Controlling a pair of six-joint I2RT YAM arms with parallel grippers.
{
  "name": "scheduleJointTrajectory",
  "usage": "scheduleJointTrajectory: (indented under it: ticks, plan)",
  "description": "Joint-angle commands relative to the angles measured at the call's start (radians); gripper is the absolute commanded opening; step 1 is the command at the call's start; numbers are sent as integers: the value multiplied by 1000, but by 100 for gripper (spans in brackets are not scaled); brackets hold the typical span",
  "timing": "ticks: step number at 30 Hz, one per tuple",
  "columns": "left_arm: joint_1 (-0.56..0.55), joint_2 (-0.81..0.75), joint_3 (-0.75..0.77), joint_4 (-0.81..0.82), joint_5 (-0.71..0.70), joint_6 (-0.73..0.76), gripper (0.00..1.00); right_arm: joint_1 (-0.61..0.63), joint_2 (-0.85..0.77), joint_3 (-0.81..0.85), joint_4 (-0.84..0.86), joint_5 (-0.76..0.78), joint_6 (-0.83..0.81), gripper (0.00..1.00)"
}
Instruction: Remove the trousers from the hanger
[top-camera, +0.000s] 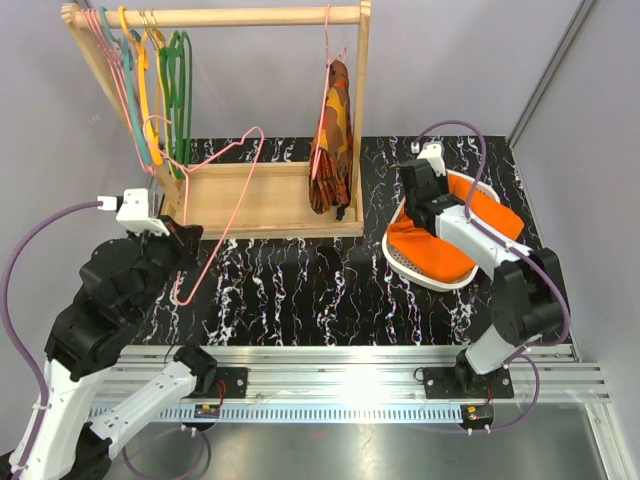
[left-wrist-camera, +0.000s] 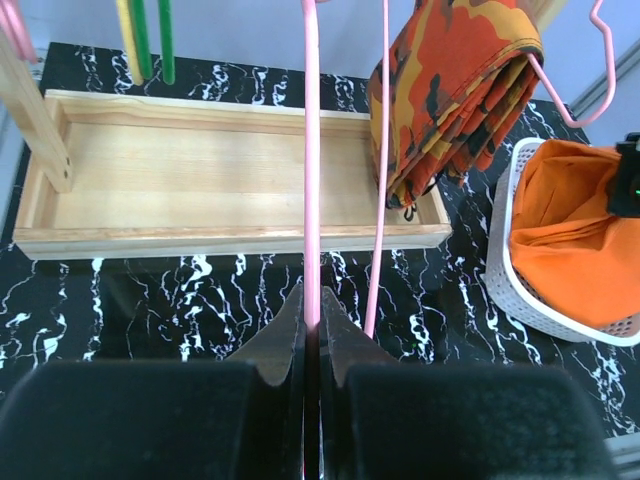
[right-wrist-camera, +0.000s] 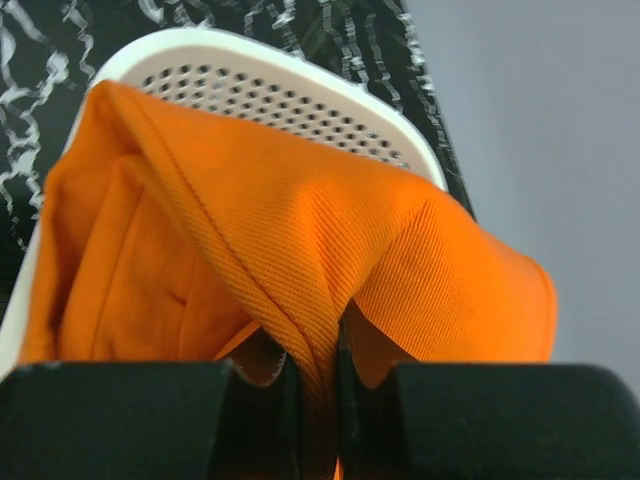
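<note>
The pink wire hanger (top-camera: 240, 175) is bare and slants over the table in front of the wooden rack. My left gripper (top-camera: 192, 238) is shut on one of its wires (left-wrist-camera: 311, 150), which runs straight up from between the jaws of my left gripper (left-wrist-camera: 312, 305). The bright orange trousers (top-camera: 440, 250) lie bunched in the white basket (top-camera: 430, 282) at the right, apart from the hanger. My right gripper (top-camera: 425, 200) hangs over the basket, shut on a raised fold of the trousers (right-wrist-camera: 300, 230); the cloth is pinched in my right gripper (right-wrist-camera: 315, 345).
A wooden rack (top-camera: 250, 16) with a tray base (left-wrist-camera: 200, 170) stands at the back. Green, yellow, teal and pink hangers (top-camera: 160, 90) hang at its left end. A patterned orange-brown garment (top-camera: 332, 140) hangs on another pink hanger at its right end.
</note>
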Motion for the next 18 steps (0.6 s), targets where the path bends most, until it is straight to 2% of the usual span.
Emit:
scheduleJointTrajectory:
  ticks: [1,8,11,16,18]
  plan:
    - [1,-8,37,16,-36,36,0,-22,73,85,32,-132,-82,2]
    - [2,-13,47,-1,-57,52,0,-49,191,152,-6,-436,-145,0]
    - [2,-13,48,-6,-65,62,0,-59,185,152,-10,-487,-148,0]
    - [2,-13,47,-9,-63,70,0,-143,185,168,-35,-695,-133,2]
    - [2,-11,47,-9,-57,69,0,-175,205,180,-66,-724,-136,5]
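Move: The right hand already holds the orange trousers over the basket; the basket's middle lies about 14 cm below this hand, some 4 cm back and 3 cm to its left. The camouflage trousers hang about 30 cm to the left, some 4 cm farther out and near hand height, and the rack tray's middle is roughly 45 cm left, 2 cm ahead and 16 cm below. From the left hand, which holds the empty pink hanger, the basket is about 17 cm ahead, 47 cm right and 33 cm down. Fingers keeping their pinch on the orange trousers, the right hand carries them down about 7 cm while reaching forward some 5 cm and a little left, towards the basket's far left end; most of the forward and leftward travel comes early. All the while the wrist turns counter-clockwise some 20 degrees and tips the fingers farther down by about 15, its left side rising, with the fingers still shut on the cloth at the end. ##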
